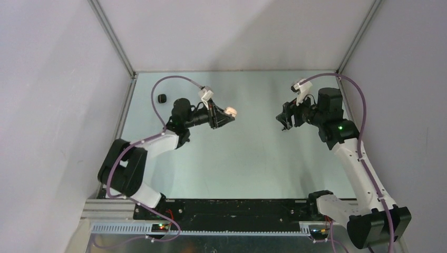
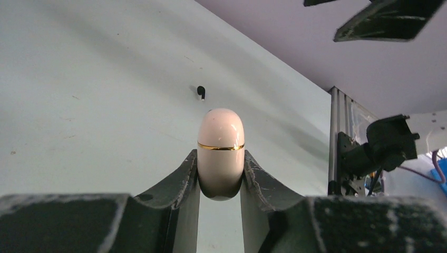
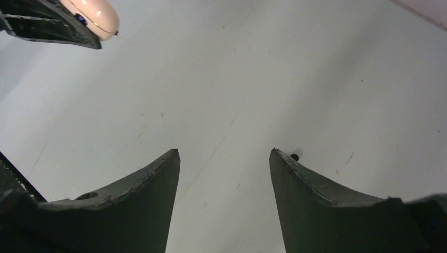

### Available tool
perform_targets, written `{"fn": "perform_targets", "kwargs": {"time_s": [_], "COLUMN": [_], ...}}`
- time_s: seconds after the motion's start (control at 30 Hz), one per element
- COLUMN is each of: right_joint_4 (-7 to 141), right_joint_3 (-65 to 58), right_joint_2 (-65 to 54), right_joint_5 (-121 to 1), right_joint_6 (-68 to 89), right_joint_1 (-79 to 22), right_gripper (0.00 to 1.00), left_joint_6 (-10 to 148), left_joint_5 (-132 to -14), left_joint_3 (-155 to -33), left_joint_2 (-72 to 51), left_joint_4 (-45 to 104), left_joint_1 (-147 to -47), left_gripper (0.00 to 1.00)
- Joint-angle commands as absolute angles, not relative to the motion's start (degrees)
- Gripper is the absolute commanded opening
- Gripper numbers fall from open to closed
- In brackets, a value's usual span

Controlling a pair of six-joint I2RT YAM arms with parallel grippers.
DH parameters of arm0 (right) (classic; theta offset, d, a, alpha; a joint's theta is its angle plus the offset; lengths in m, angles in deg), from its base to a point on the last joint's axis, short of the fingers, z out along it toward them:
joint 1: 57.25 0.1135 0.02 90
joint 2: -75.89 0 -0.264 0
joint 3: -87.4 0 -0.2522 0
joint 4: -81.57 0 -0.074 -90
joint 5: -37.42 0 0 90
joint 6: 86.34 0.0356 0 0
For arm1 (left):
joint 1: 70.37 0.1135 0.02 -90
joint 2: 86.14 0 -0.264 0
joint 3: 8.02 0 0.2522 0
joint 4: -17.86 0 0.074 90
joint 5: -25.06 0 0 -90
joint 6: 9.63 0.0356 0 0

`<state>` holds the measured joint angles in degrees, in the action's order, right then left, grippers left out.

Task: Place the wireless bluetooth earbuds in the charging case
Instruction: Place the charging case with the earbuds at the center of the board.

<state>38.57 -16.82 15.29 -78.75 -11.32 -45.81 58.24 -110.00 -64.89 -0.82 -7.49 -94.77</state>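
Observation:
A pale pink charging case (image 2: 221, 139) with a gold seam band sits pinched between the fingers of my left gripper (image 2: 221, 161), lifted above the table and with its lid closed. The same case (image 1: 230, 111) shows at the left gripper's tip in the top view and in the corner of the right wrist view (image 3: 95, 15). One tiny black earbud (image 2: 201, 92) lies on the table beyond the case. It also peeks out beside my right gripper's finger (image 3: 294, 156). My right gripper (image 3: 224, 154) hovers open and empty, facing the left one (image 1: 284, 121).
A small dark rounded object (image 1: 162, 97) lies at the table's far left, near the wall. Grey walls close in the table (image 1: 237, 158) on three sides. A metal post (image 2: 334, 137) stands at the table's edge in the left wrist view.

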Motion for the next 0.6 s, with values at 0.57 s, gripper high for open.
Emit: {"fn": "perform_targets", "kwargs": {"time_s": [0.57], "right_joint_4": [44.41], "right_joint_3": [-20.18], "right_joint_2": [16.97], "right_joint_5": [-82.80], "right_joint_6": [-10.82], "right_joint_1": [-53.31], "right_gripper": [0.67], "left_joint_6": [46.17], "left_joint_5": [-98.75], "left_joint_3": [-78.30], "left_joint_2": [23.23], "left_joint_4": [-14.23], "left_joint_1": [-99.10], "left_gripper": [0.03]}}
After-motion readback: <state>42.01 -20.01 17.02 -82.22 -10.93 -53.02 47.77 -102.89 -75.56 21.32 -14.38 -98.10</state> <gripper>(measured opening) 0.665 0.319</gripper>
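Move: The left gripper already holds the charging case well above the board; the board's center lies about 9 cm ahead, 3 cm to the right and 19 cm below. At the same depth under that hand, one black earbud lies roughly 9 cm ahead and 23 cm right, the other about 3 cm ahead and 17 cm left. From the right hand the center is some 12 cm ahead, 16 cm left and 25 cm down. Bring the left gripper down, forward and to the right towards the board's center, about 10 cm in all, sinking more steeply near the end and tipping down some 15 degrees, with the pinch on the case kept. Draw the right hand, empty and open, about 3 cm right, away from the case. ##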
